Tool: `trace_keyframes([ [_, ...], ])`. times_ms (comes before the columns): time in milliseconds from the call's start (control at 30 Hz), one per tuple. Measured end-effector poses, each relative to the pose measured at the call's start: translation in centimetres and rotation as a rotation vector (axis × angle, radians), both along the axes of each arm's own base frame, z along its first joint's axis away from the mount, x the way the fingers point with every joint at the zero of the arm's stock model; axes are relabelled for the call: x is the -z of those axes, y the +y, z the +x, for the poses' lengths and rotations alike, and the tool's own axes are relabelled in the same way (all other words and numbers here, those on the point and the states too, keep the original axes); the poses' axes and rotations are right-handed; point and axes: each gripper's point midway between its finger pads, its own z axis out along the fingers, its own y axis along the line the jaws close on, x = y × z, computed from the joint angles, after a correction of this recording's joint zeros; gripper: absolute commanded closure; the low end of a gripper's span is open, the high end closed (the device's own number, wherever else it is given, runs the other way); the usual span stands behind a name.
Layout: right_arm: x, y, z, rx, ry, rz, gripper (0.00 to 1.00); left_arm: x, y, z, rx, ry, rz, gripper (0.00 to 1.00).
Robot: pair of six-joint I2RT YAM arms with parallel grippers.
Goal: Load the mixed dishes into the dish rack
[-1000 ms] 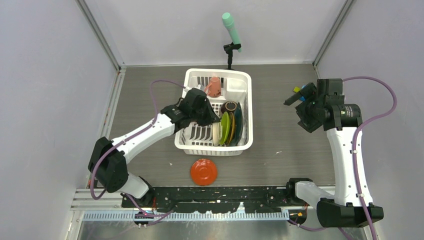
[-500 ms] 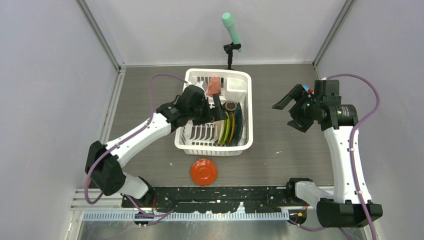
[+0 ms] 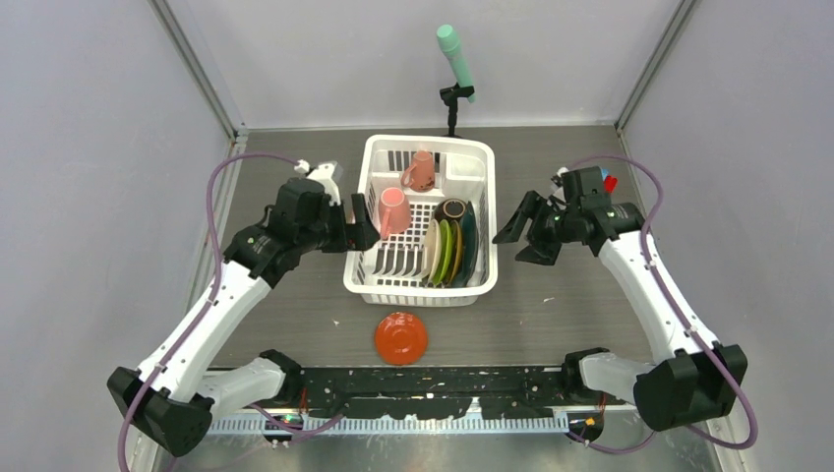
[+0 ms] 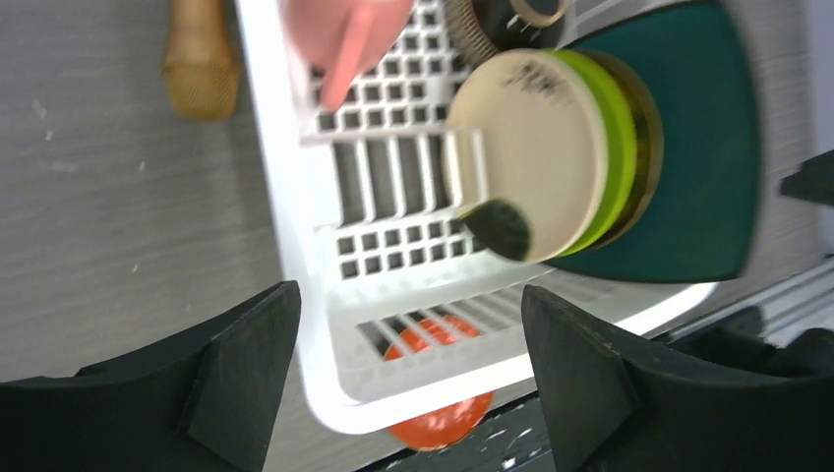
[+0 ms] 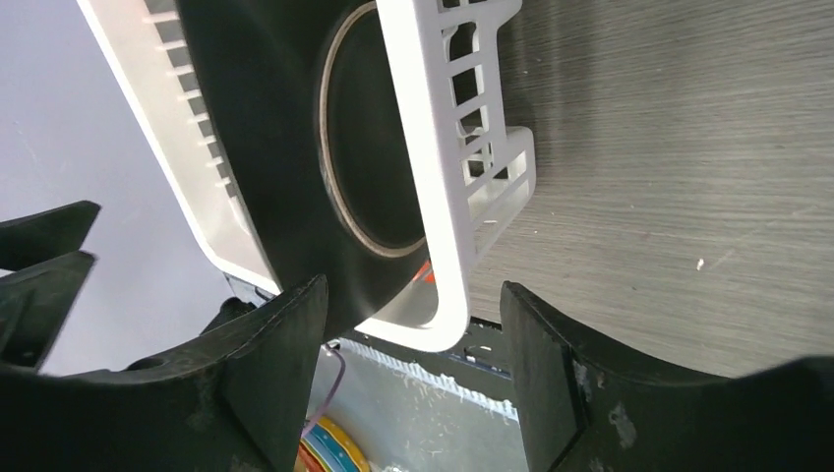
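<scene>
The white dish rack [image 3: 418, 293] stands mid-table. In it stand a cream plate [image 3: 430, 253], a yellow-green plate [image 3: 445, 251] and a dark teal plate [image 3: 469, 244], with a brown bowl [image 3: 452, 209] and two pink mugs [image 3: 393, 208] [image 3: 422, 170]. A red-orange dish [image 3: 400, 337] lies on the table in front of the rack. My left gripper [image 3: 360, 226] is open and empty beside the rack's left wall. In the left wrist view the left gripper [image 4: 413, 383] frames the rack's corner [image 4: 295, 295]. My right gripper [image 3: 521, 234] hangs open and empty to the right of the rack.
A mint-green cylinder [image 3: 455, 57] on a black stand rises behind the rack. Grey walls with metal posts close in the table on three sides. A black rail [image 3: 423, 382] runs along the near edge between the arm bases.
My left gripper opened, left the cream plate in the rack and drew back to the left. My right arm swung in toward the rack's right side, its jaws narrowing a little.
</scene>
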Motion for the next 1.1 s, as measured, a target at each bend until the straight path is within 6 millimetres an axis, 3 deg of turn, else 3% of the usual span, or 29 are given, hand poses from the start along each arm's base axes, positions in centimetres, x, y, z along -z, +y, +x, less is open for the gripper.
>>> trace_keyframes([
  [167,2.6,1.1,1.0,-0.024,0.035,-0.013,0.41,5.6,1.9,-1.3,-0.027,0.114,0.091,0.37],
  [300,4.0,1.2,1.6,-0.012,0.052,-0.026,0.48,8.1,2.6,-1.7,-0.047,0.175,0.120,0.52],
  [567,5.6,2.7,2.7,-0.022,0.050,0.000,0.68,9.4,3.2,-0.5,-0.081,0.205,0.145,0.70],
  [733,5.7,3.3,2.9,-0.044,0.050,0.021,0.81,10.0,3.7,0.1,-0.106,0.212,0.165,0.76],
  [867,5.7,3.4,2.9,-0.053,0.059,0.021,0.91,10.2,3.7,0.3,-0.109,0.213,0.169,1.00],
  [967,5.6,3.4,3.1,-0.056,0.064,0.012,0.99,10.2,3.8,0.6,-0.105,0.212,0.164,1.00],
  [1100,5.6,3.2,3.8,-0.052,0.063,-0.013,0.99,10.2,3.8,1.3,-0.105,0.214,0.170,1.00],
])
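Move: The dish rack's left rim, at its gripping spot, lies some 10 cm below the left hand and 4 cm to its left, level fore-and-aft. From that hand, the nearer pink mug is about 11 cm ahead, 6 right; the cream plate 14 right and level, both some 16 below. The rack's right rim is about 3 cm ahead, 3 left and 6 below the right hand; from it the teal plate is 2 ahead, 9 left, 9 below. The rack is taken by both side rims: the left hand sinks about 10 cm, shifting 4 cm left and tipping down some 15 degrees, while the right hand drops about 6 cm, going forward and left onto its side. Both narrow their fingers on the way and pinch the rims, one finger inside and one outside, then start pushing the rack forward. ##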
